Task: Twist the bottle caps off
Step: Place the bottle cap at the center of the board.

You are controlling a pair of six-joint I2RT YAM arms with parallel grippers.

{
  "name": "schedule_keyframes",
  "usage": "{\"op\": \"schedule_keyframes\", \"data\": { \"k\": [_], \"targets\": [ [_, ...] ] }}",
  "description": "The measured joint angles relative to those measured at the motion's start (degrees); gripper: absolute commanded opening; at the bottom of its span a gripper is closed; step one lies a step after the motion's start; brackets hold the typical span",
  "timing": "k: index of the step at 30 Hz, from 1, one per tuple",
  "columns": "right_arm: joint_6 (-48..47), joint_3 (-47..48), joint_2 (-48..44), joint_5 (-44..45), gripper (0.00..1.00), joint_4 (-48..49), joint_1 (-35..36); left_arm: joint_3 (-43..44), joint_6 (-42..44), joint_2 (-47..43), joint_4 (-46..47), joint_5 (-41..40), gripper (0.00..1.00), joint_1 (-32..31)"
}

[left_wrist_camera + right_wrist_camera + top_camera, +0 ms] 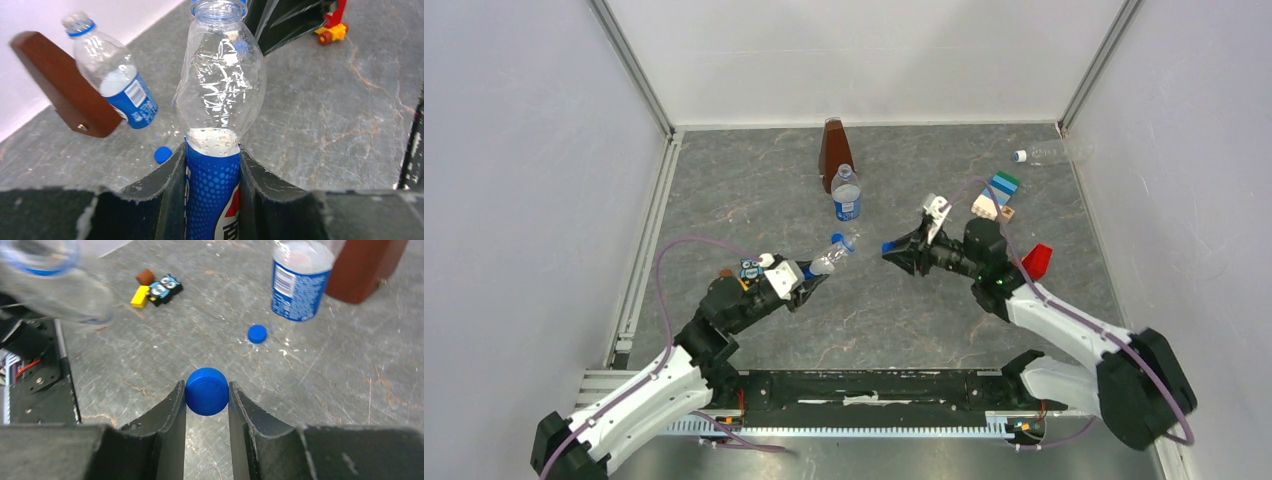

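Observation:
My left gripper [809, 272] [212, 150] is shut on the blue-labelled body of a clear bottle [834, 252] [220, 85], held tilted above the table. The neck of this bottle [218, 7] points at my right gripper and has no cap. My right gripper [894, 250] [207, 390] is shut on a blue cap [889, 247] [207, 391], a short way from that neck. A second labelled bottle [847, 195] [112, 80] [299, 282] stands uncapped at the middle back, and a loose blue cap [162, 154] [257, 333] lies beside it. A small unlabelled bottle [1052, 153] with a white cap [1020, 156] lies at the far right.
A brown pyramid-shaped object [833, 150] [65, 82] stands just behind the standing bottle. Toy blocks sit near the right arm: a red one [1037, 261] and teal and white ones [996, 195]. An owl block [750, 269] [165, 289] lies by the left arm. Walls enclose the table.

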Motion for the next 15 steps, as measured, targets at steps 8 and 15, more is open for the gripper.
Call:
{"op": "schedule_keyframes", "data": {
  "k": [8,15],
  "targets": [
    [6.01,8.02,17.86,7.34,0.14,-2.56,0.0,-3.96,-0.02,-7.19,3.56,-5.07,0.16,0.02],
    [9.11,11.39,29.29,11.69,0.15,-3.76,0.24,-4.66,-0.04,-9.25,4.66,-6.47,0.16,0.02]
  ]
}}
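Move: From the right gripper, the open spot at the board's center lies roughly 9 cm ahead, 2 cm left and 18 cm down. The loose cap lies about 14 cm ahead, 10 cm left; the standing bottle some 21 cm ahead, 8 cm left. The held bottle is about level in height, 12 cm left and 2 cm back. From the left gripper that spot is about 13 cm ahead, 13 cm right, 19 cm down. Lower the right gripper about 11 cm while carrying it some 7 cm forward, down towards the bare board short of the loose cap, tipping its fingers downward as it sinks and keeping the blue cap pinched. Ease the left gripper about 2 cm left and 2 cm up, away from that spot, still gripping its bottle. ##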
